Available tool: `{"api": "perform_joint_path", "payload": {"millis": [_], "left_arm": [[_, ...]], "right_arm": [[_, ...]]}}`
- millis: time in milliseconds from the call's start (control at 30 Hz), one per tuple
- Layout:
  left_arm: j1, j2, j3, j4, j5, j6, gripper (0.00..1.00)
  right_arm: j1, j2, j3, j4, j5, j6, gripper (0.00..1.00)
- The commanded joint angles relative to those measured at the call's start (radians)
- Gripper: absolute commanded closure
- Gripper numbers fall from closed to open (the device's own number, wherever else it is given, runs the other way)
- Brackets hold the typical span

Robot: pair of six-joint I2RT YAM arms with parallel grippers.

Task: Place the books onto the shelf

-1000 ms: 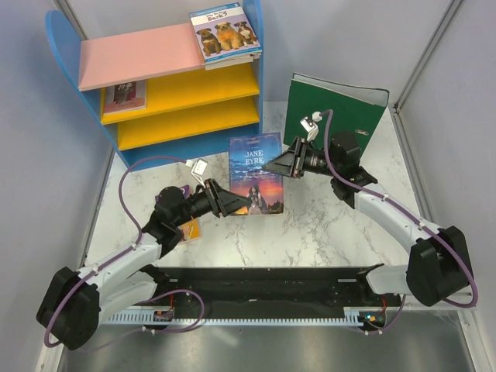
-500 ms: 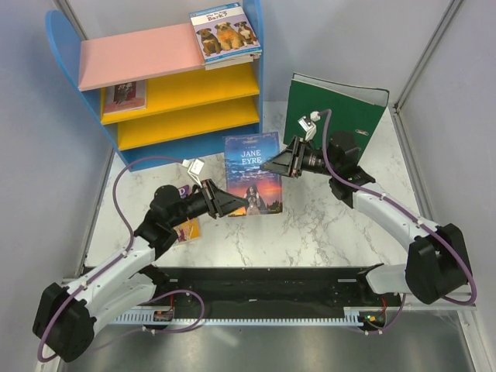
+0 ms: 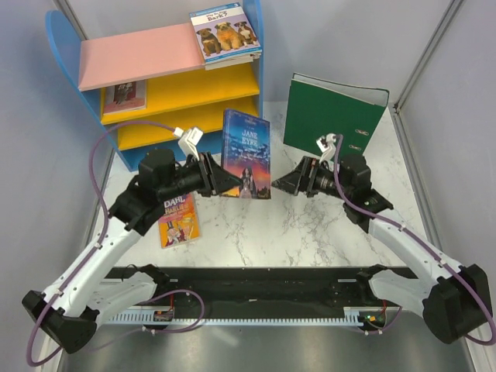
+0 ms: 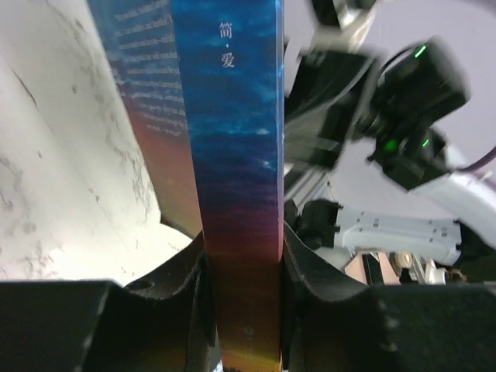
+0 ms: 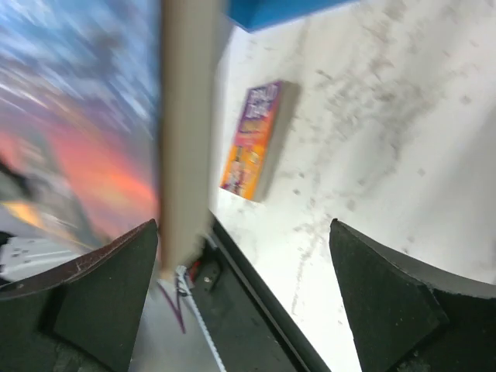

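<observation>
The dark blue "Jane Eyre" book (image 3: 246, 153) stands upright above the table, in front of the shelf (image 3: 139, 56). My left gripper (image 3: 222, 180) is shut on its lower left edge. In the left wrist view both fingers press on the spine (image 4: 236, 155) at the gripper (image 4: 244, 291). My right gripper (image 3: 284, 183) hangs open just right of the book and apart from it. Its view shows the book's page edge (image 5: 186, 116) beside its left finger at the gripper (image 5: 244, 267). The purple-yellow Dahl book (image 3: 177, 219) (image 5: 254, 139) lies flat on the table.
A pale blue puppy book (image 3: 225, 32) lies on the shelf's pink top, over another book. One more book (image 3: 124, 94) sits on the upper yellow board. A green binder (image 3: 333, 112) leans at the back right. Grey walls close in both sides.
My right gripper has let go of "Jane Eyre", opened wide and drawn back to the right. The left arm has lifted the book and carried it towards the shelf.
</observation>
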Motion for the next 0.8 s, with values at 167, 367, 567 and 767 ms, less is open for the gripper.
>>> {"api": "perform_joint_path", "payload": {"millis": [167,367,567,767], "left_arm": [[0.134,0.251,0.600,-0.013,0.064,0.106,0.98],[0.237,0.443,0.916,-0.016,0.162,0.044,0.98],[0.365,0.593,1.125,0.119,0.247,-0.140,0.98],[0.481,0.792,1.242,0.447,0.360,-0.505,0.98]], "right_arm": [[0.176,-0.041,-0.204,-0.053,0.238,-0.080,0.02],[0.301,0.005,-0.293,0.039,0.336,-0.054,0.02],[0.313,0.056,-0.358,0.101,0.336,-0.034,0.02],[0.313,0.086,-0.364,0.121,0.328,-0.026,0.02]]}}
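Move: In the left fingers Jane Eyre is already held by its lower end. The Bark book, top of the stack on the pink shelf, lies about 28 cm ahead of the left hand, in line sideways and some 11 cm above; the shelf's right side panel stands roughly 8 cm to the right of that book. The Roald Dahl book is about 16 cm left, level ahead, 29 cm below. From the empty right hand the Bark book lies some 22 cm ahead, 15 left, 17 up. Carrying Jane Eyre up and forward towards the Bark book, the left arm climbs some 24 cm while reaching about 18 cm ahead, drifting left late on. Its grip stays unchanged as the fingers tip upward about 20 degrees and swing a little counter-clockwise. The right hand, still wide open and empty, sinks about 18 cm and draws back 8, away from the book. ##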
